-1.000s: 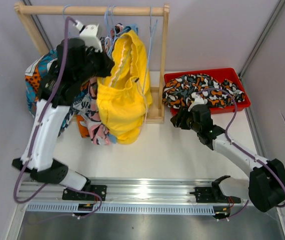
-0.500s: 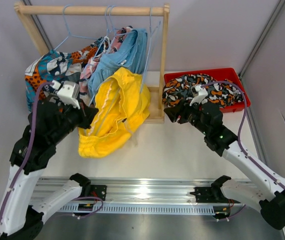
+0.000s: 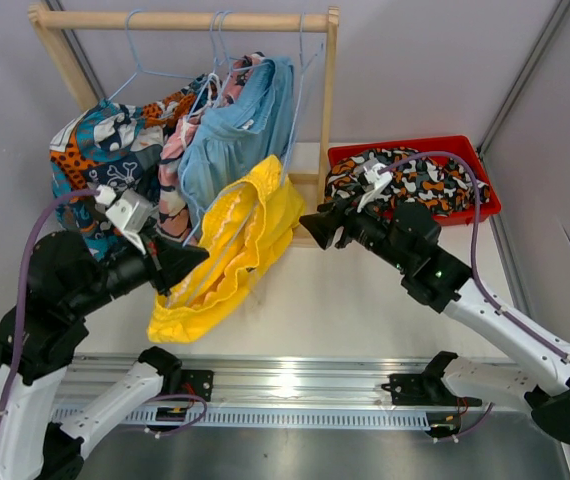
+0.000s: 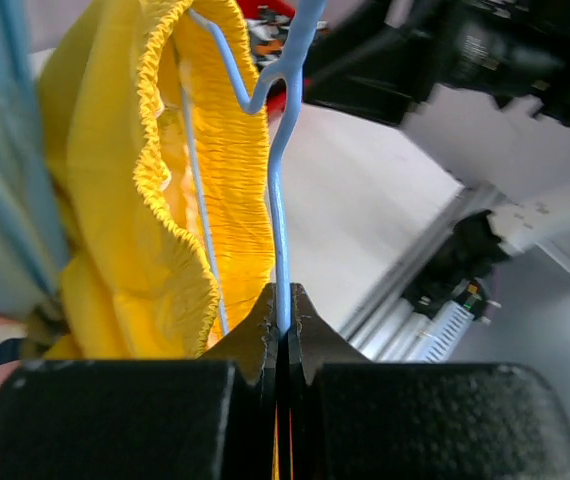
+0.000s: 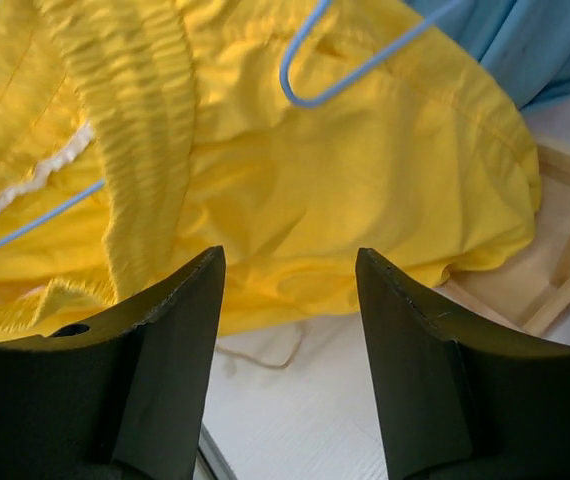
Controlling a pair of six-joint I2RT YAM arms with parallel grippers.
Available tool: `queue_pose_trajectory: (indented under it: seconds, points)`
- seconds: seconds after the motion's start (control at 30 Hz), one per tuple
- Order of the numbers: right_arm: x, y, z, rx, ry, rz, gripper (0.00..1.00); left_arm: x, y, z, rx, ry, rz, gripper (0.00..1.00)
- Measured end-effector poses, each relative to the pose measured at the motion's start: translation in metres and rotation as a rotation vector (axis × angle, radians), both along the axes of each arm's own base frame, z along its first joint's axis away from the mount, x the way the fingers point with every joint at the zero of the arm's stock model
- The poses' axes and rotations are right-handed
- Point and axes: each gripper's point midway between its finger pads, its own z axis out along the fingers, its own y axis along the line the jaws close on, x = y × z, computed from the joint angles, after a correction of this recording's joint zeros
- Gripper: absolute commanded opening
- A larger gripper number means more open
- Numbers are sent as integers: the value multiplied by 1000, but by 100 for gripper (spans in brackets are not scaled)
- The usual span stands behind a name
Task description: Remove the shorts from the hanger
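The yellow shorts [image 3: 240, 235] hang on a light blue wire hanger [image 4: 281, 190], off the rail and low over the table. My left gripper [image 3: 183, 262] is shut on the hanger's wire, which runs up from between the fingertips [image 4: 285, 305]. The elastic waistband [image 4: 180, 180] gapes around the wire. My right gripper [image 3: 310, 228] stands open just right of the yellow shorts [image 5: 315, 190], its jaws [image 5: 290, 265] wide apart with nothing between them. The hanger's hook end [image 5: 330, 80] lies against the cloth. Light blue shorts [image 3: 235, 130], pink shorts [image 3: 170, 170] and teal-orange patchwork shorts [image 3: 95, 140] stay on the rack.
The wooden rack's rail [image 3: 185, 20] runs across the back, with its right post [image 3: 327, 120] and foot behind the yellow cloth. A red bin [image 3: 485, 212] at the back right holds black-orange-white blotched shorts [image 3: 415, 175]. The metal base rail [image 3: 285, 385] crosses the near edge.
My left arm came down and toward the near left, carrying the hanger and yellow shorts off the rail. My right gripper moved left from the red bin toward the shorts and opened wider.
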Motion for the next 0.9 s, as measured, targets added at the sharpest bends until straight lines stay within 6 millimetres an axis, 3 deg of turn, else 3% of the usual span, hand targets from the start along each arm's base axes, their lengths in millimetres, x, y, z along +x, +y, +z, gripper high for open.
queue_pose_trajectory:
  seconds: [0.2,0.5,0.6,0.63,0.73,0.9]
  points:
    - [13,1,11,-40,-66,-39,62,-40,-10,1,-75,-11,-158,0]
    - [27,-3,8,-65,-93,-101,62,-68,-22,17,-143,-8,-306,0]
    - [28,-2,7,-56,-97,-105,55,-72,-23,21,-153,-9,-325,0]
    - [28,-2,5,-54,-96,-103,42,-73,-23,22,-156,-12,-328,0]
    - [26,1,0,-49,-90,-88,29,-76,-22,27,-164,-17,-334,0]
    - [20,10,-7,-21,-95,-31,21,-80,-24,30,-173,-15,-358,0]
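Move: The yellow shorts hang on the hanger that the left hand grips. Their middle is some 10 cm right, 4 cm ahead and 8 cm below that hand, and about 14 cm left of the right hand, level with it fore and aft and 5 cm lower. From the right hand, the light-blue shorts hang 20 cm ahead, 16 cm left; an empty hanger 22 cm ahead, 2 cm left; the red box lies 22 cm ahead, 24 cm right, well below. The yellow shorts' right side gets pinched into a fold: the open right hand eases about 3 cm forward against them, then edges slightly back and left while closing its fingers on the cloth. Meanwhile the left hand, keeping its shut grip on the hanger wire, pulls back about 8 cm with a slight rise and turns clockwise some 20 degrees, slowing towards the end. ##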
